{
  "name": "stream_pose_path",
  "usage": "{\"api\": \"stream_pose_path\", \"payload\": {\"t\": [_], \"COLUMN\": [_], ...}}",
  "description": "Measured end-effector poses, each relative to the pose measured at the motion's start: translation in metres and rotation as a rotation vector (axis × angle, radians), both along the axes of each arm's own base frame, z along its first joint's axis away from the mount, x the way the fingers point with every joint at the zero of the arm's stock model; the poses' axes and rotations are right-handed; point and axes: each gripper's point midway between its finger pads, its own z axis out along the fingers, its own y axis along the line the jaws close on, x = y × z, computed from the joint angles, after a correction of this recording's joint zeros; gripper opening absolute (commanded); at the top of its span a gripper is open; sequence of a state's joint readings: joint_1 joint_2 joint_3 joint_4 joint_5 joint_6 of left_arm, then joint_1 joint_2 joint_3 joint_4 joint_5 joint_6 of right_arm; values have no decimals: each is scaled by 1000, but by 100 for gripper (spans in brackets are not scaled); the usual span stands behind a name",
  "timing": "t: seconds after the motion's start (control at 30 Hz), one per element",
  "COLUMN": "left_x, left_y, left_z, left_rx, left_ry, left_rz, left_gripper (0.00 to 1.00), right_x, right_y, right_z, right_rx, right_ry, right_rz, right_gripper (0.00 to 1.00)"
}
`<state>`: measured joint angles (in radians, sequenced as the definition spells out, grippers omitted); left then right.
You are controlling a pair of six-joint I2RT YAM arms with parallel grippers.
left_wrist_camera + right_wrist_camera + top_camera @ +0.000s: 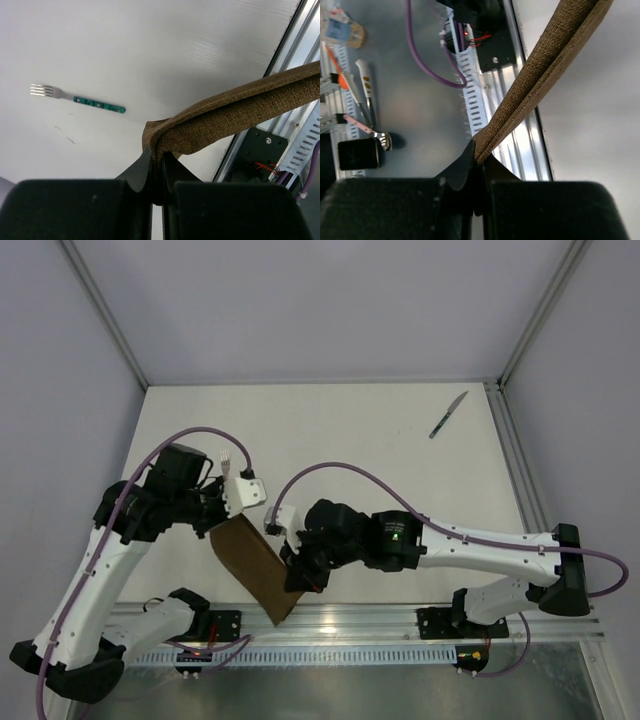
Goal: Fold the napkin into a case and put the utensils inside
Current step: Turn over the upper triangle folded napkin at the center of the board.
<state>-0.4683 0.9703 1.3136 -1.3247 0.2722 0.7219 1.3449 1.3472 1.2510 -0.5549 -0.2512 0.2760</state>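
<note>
The dark brown napkin (255,565), folded into a long doubled strip, hangs above the table's near edge between both grippers. My left gripper (218,530) is shut on its far-left end; the left wrist view shows the cloth (240,107) pinched between the fingers of that gripper (159,155). My right gripper (300,586) is shut on the near-right end, and the right wrist view shows the doubled edge (545,75) clamped in that gripper (479,161). The fork (75,98) with its teal handle lies on the table behind the left arm (226,461). At the far right lies the knife (448,415).
An aluminium rail (400,620) and a slotted cable duct (330,654) run along the near edge, below the hanging cloth. Frame posts (540,315) rise at the back corners. Beyond the edge, the right wrist view shows loose tools (365,90) on a lower surface.
</note>
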Motion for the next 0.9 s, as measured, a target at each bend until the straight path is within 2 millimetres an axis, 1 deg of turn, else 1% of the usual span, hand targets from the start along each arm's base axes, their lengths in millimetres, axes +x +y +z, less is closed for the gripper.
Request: {"api": "stream_pose_path", "payload": {"t": [0.07, 0.13, 0.2, 0.27, 0.37, 0.4, 0.47, 0.53, 0.57, 0.67, 0.77, 0.83, 0.9], "left_x": [-1, 0, 3, 9, 26, 36, 58, 74, 86, 131, 172, 189, 202], "left_y": [3, 6, 6, 4, -6, -12, -28, -41, -49, -78, -106, -121, -134], "left_z": [9, 12, 8, -3, -27, -39, -69, -91, -100, -122, -140, -153, -166], "left_rx": [1, 11, 31, 62, 109, 123, 143, 157, 157, 138, 104, 93, 98], "left_ry": [-13, -17, 6, 61, 169, 207, 294, 361, 382, 404, 388, 388, 379], "left_rz": [20, 32, 39, 39, 33, 28, 13, 4, 0, -10, -19, -22, -30], "left_gripper": [0, 0, 0, 0, 0, 0, 0, 0, 0, 0, 1, 3, 3], "right_x": [-5, -7, -3, 8, 35, 46, 67, 89, 101, 136, 170, 185, 196], "right_y": [7, 14, 14, 5, -14, -21, -38, -53, -60, -79, -102, -116, -125], "right_z": [8, 16, 12, -3, -37, -49, -69, -84, -90, -107, -133, -148, -160], "right_rx": [44, 110, 154, 172, 180, 180, 180, 184, 188, 196, 166, 128, 86], "right_ry": [30, 63, 105, 165, 262, 291, 343, 374, 388, 427, 467, 483, 493], "right_rz": [24, 47, 50, 29, -43, -75, -144, -213, -245, -344, -473, -539, -587], "right_gripper": [4, 4, 4, 4, 4, 4, 4, 4, 4, 4, 4, 4, 4]}}
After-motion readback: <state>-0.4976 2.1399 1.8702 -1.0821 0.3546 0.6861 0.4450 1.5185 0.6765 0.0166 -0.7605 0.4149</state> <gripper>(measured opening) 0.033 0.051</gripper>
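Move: I hold one edge of the folded napkin in both hands. The middle of the board, where I'm taking it, lies about 17 cm ahead of my left hand, 20 cm to its right and 24 cm below. The fork lies some 19 cm ahead of that hand and 5 cm to its left, on the board. From my right hand the board's middle is about 30 cm ahead, 5 cm to the right and 22 cm down; the board's near edge is roughly 2 cm ahead, also below. After a tiny lift, I fling both hands together forward, down and to the right towards the middle of the board, about 20 cm forward and 16 cm down, still pinching the napkin's edge and keeping it stretched. My left fingers tip some 20 degrees to point nearly straight down, while my right hand tilts and turns clockwise by roughly 35 degrees. ##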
